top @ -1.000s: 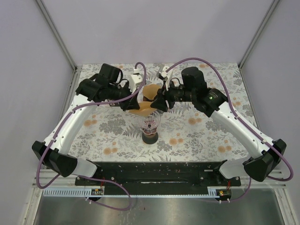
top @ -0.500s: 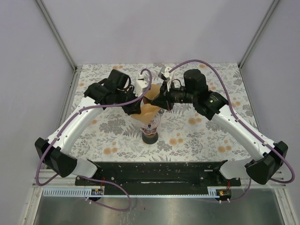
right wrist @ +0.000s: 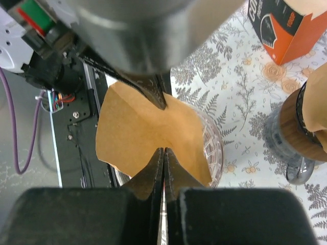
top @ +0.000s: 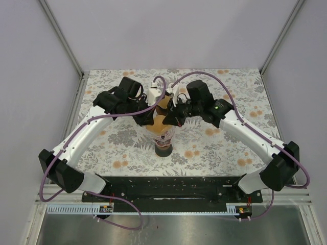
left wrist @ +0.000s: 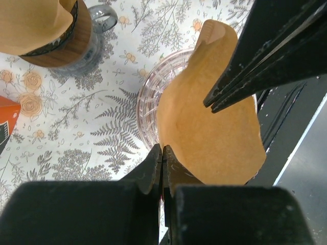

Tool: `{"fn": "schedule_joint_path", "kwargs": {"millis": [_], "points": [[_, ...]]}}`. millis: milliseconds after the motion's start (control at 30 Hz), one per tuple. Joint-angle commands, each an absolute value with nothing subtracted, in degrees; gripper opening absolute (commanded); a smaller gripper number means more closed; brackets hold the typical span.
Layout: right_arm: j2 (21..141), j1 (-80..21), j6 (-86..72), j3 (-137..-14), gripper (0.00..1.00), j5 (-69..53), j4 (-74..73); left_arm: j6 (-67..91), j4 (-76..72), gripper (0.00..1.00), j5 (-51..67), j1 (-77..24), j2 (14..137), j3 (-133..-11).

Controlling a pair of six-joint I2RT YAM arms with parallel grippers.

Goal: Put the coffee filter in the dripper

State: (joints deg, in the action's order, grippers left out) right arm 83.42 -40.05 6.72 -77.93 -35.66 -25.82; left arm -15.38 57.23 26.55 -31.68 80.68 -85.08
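Note:
The brown paper coffee filter [top: 160,121] hangs just above the clear glass dripper [top: 164,138] at the table's middle. My left gripper [top: 151,119] is shut on the filter's left edge and my right gripper [top: 171,118] is shut on its right edge. In the left wrist view the filter [left wrist: 209,127] covers most of the dripper's ribbed rim [left wrist: 148,97], with my left gripper [left wrist: 163,149] pinching its lower edge. In the right wrist view my right gripper [right wrist: 163,151] pinches the filter [right wrist: 138,127] over the dripper [right wrist: 214,148]. I cannot tell whether the filter touches the glass.
A glass carafe with a wooden collar [left wrist: 66,41] and a brown filter in it stands just behind the dripper; it also shows in the right wrist view [right wrist: 296,127]. An orange and black box [right wrist: 283,25] lies beyond it. The black front rail [top: 163,186] lies near the arm bases.
Both grippers have closed in over the dripper with the filter between them. The right arm moved left and the filter came down nearer the dripper's rim.

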Motion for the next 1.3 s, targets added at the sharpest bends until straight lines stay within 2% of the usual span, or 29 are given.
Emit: {"fn": "schedule_joint_path", "kwargs": {"millis": [0,133,233,333,633,1067,1267], "points": [[84.5,-41.6,11.7,-79.3,0.0,-36.4,-31.6,-14.4,54.9,0.0,26.6,-31.9,79.8,-85.3],[85.4,-43.1,13.0,-80.2,0.0,-33.6,-33.7,-14.2,54.8,0.01,26.6,-31.9,79.8,-85.8],[87.1,-44.5,13.7,-82.0,0.0,-30.5,-35.4,-14.2,54.8,0.05,27.9,-31.9,79.9,-85.7],[88.3,-46.1,14.9,-83.7,0.0,-28.2,-37.4,-13.7,54.7,0.13,28.1,-31.9,79.9,-86.0],[89.8,-48.6,17.9,-85.1,0.0,-23.4,-42.2,-13.6,56.7,0.44,29.5,-30.9,79.9,-90.1],[91.0,-48.7,18.5,-86.8,0.0,-23.7,-42.3,-13.3,57.4,0.7,38.7,-24.7,78.8,-92.8],[92.4,-48.7,19.0,-88.3,0.0,-23.7,-43.9,-13.3,57.3,0.77,40.9,-22.4,79.1,-93.6]]}}
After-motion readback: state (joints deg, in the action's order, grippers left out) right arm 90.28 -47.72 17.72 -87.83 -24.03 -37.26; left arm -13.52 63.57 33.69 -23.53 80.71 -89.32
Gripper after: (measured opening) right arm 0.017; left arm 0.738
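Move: The clear dripper, over which both hands already hold the paper filter, lies about 4 cm to the left hand's right, 2 cm back and roughly 10 cm below; from the right hand it is some 2 cm left, 2 cm back and 12 cm down. Counted from the left hand, the wood-collared carafe stands about 12 cm ahead, 5 cm right and 14 cm lower, and the orange filter box about 14 cm ahead, 10 cm left and 20 cm lower. The paper filter passes to the right hand alone: the left fingers open wide and let go of it as that hand backs off about 2.5 cm to its left, dipping a little, then rising some 3 cm. The right hand keeps its pinch, moves about 2 cm left and 2 cm down over the clear dripper, and tips its fingers some 15 degrees more steeply down. ##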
